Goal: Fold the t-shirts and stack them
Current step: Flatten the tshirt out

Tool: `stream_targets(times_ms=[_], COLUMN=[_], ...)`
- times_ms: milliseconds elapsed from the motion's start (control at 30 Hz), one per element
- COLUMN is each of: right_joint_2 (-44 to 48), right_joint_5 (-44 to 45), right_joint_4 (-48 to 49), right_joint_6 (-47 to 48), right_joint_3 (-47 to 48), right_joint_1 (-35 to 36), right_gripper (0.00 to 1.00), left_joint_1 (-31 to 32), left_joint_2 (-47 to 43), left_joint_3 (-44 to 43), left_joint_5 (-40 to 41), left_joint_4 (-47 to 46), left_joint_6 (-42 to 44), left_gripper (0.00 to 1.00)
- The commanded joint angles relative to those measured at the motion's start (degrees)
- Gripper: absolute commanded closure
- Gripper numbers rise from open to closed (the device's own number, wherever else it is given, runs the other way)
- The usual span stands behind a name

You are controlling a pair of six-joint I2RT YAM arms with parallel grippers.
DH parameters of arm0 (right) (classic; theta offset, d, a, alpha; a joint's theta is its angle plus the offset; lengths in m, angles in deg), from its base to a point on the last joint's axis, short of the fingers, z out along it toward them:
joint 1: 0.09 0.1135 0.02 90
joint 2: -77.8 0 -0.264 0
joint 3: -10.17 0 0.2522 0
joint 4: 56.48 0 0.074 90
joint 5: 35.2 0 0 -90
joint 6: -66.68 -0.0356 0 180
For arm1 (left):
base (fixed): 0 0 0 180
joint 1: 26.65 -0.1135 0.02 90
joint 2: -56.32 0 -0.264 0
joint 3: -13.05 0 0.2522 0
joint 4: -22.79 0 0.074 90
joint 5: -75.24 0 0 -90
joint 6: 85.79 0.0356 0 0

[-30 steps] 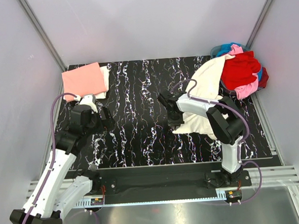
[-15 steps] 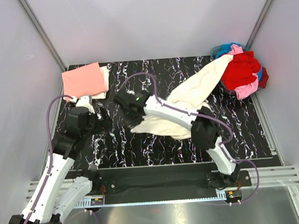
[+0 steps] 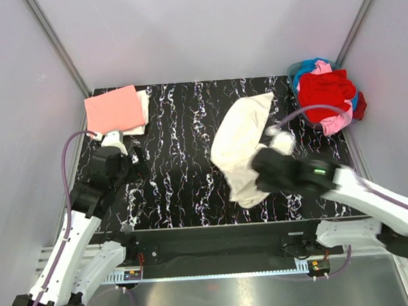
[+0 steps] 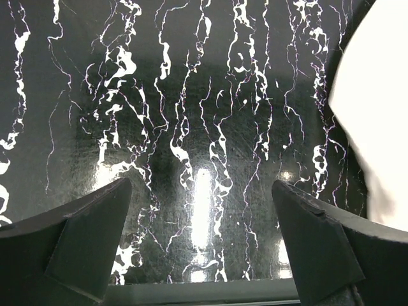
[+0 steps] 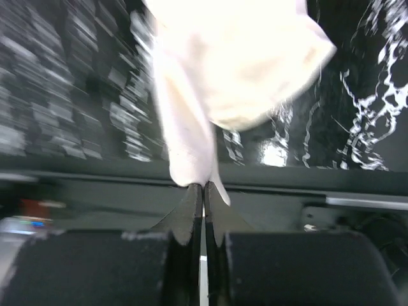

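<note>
A large cream t-shirt (image 3: 239, 140) trails in a long bunched strip from the back right toward the table's front edge. My right gripper (image 3: 256, 186) is shut on its near end, and in the right wrist view the gripper (image 5: 204, 186) pinches a fold of the cream t-shirt (image 5: 223, 64) that hangs blurred above the jaws. My left gripper (image 3: 136, 157) hovers open over bare table at the left, and between its fingertips the gripper (image 4: 201, 236) holds nothing; the cream t-shirt (image 4: 376, 127) shows at the right edge. A folded salmon-pink t-shirt (image 3: 113, 108) lies on a white one (image 3: 143, 105) at the back left.
A heap of red (image 3: 325, 90), pink (image 3: 335, 122) and blue (image 3: 308, 65) t-shirts sits at the back right corner. The black marbled table (image 3: 185, 189) ends in a metal rail (image 3: 217, 253) at the front. Grey walls close in on three sides.
The right arm swept left across the table with the cream t-shirt, then swung back right and toward the front edge, pulling the shirt off the heap. The left arm has barely moved.
</note>
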Motion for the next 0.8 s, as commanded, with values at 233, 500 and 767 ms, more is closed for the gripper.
stream_targets(times_ms=[233,500,767], right_joint_2=[21.33,18.18,5.70], right_joint_5=[27.30,35.66,37.69], right_joint_4=[-22.27,5.30,22.56], right_joint_6=[-15.47,26.06,53.96], right_joint_3=[13.48,35.27,55.14], right_joint_1=[0.10,0.19,0.19], right_gripper=[1.00,1.00,1.00], left_joint_1=[2.38,20.12,33.77], left_joint_2=[9.29,22.91,43.65], left_joint_3=[1.85,-0.86,-9.29], left_joint_5=[-12.10,-8.53,-5.99], left_joint_4=[-8.81,-19.73,-35.65], left_joint_6=[-8.72,-13.56,-13.83], left_gripper=[0.07,0.07,0.05])
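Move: The right hand, some 20 cm above the table, already pinches the near part of the cream t-shirt; the t-shirt's middle lies about 23 cm ahead of it, 3 cm left and 18 cm lower, with the basket of shirts 40 cm ahead, 32 cm right and 14 cm lower. From the open left hand, the t-shirt's middle is some 15 cm ahead, 29 cm right and 19 cm below, while the folded stack sits 32 cm ahead, 11 cm left and 17 cm below. Keeping its shut fingers on the t-shirt, the right hand sweeps it steeply up some 37 cm and about 17 cm to the right, tilting its fingers up by roughly 60 degrees until they point out over the table. After a brief wait the left hand swings right about 23 cm towards the t-shirt, sinking some 10 cm on the way, tipping down and turning clockwise about 25 degrees, fingers still wide open and not yet on the cloth. ##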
